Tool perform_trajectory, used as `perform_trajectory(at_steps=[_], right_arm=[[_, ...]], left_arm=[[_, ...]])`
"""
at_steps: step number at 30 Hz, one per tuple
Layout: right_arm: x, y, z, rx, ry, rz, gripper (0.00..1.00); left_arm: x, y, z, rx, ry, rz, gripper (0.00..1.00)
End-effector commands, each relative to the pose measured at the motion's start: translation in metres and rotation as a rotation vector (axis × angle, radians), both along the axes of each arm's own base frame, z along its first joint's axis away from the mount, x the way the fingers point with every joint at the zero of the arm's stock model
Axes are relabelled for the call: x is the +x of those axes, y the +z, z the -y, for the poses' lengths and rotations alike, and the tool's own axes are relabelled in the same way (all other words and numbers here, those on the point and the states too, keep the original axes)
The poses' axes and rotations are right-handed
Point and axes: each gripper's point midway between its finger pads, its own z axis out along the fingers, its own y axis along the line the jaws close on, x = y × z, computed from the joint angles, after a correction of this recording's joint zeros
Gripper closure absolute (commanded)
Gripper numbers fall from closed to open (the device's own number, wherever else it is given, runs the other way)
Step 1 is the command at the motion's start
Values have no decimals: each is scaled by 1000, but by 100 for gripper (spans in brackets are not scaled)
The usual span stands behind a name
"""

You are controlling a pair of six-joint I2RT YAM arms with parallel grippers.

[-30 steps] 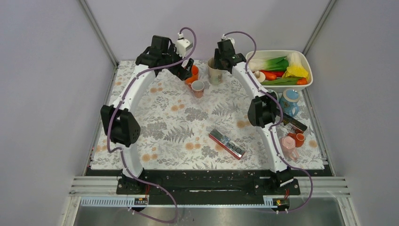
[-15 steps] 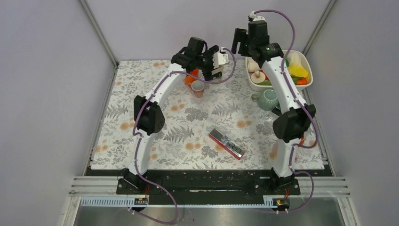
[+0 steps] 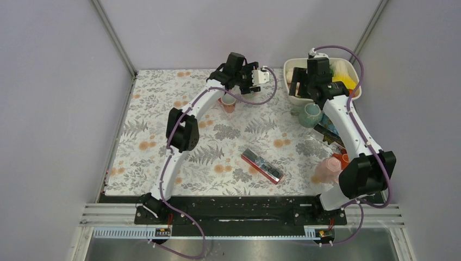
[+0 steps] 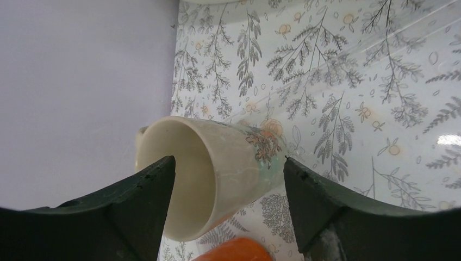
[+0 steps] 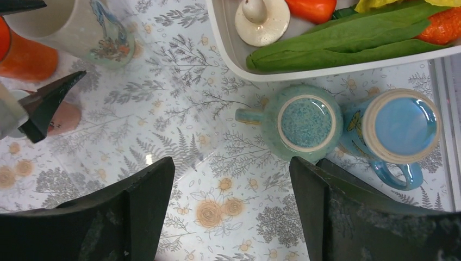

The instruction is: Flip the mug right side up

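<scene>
A cream mug with a flower print sits between the jaws of my left gripper, its open mouth turned toward the wrist camera. The right pad touches its wall and the left finger covers its rim. In the right wrist view the same cream mug shows its mouth upward, with a left finger beside it. My right gripper hangs open over bare cloth, holding nothing. From above, the left gripper hides the mug, and the right gripper is near the tub.
A teal mug and a blue mug stand upside down by the white tub of toy vegetables. An orange cup and a pink cup crowd the cream mug. A red-and-black box lies mid-table.
My right gripper let go of the cream mug, opened and swung right toward the tub. My left gripper moved right onto the mug and narrowed its jaws round it.
</scene>
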Motion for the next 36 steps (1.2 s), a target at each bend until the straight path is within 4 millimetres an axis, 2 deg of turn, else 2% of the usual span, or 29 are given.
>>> perform_trajectory(at_steps=[1,10,15,19,23,27,32,36], right_arm=[[-9,33,10,-32,-19,107,13],[-17,35,21,-62,-43,111,13],[-20,34,23,-75,-40,103,13],[-20,33,23,-75,-38,101,13],[-21,32,24,-83,-37,96,13],[-22,31,26,-97,-38,92,13],[-22,30,26,-101,-35,88,13],[-23,27,27,-105,-34,81,13]], left_arm=[[19,15,4,18,3,142,26],[18,-9,-5,85,-6,143,37],[26,-10,-14,65,31,136,40],[36,-8,-22,56,63,159,52],[45,0,-29,22,90,170,53],[49,-6,-35,48,92,187,54],[56,-2,-41,50,100,221,56],[61,-6,-49,77,105,233,56]])
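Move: The cream mug stands upright just past the left hand's open fingers, its middle about 3 cm ahead, 2 cm right and 6 cm below. The orange mug is some 12 cm to the cream mug's left, level with it; the small pink mug is about 9 cm left of the cream mug and 8 cm nearer the bases. From the empty right hand the cream mug lies roughly 18 cm ahead, 20 cm left and 14 cm down. The cream mug's rim is straddled by the left hand, one finger in its mouth and the other outside the wall. The hand first sinks about 4 cm, then works forward and left, some 5 cm in all, rising slightly and tipping up a little while its fingers narrow from wide to about half open. The right hand eases about 3 cm back and to the right, fingers still open. ##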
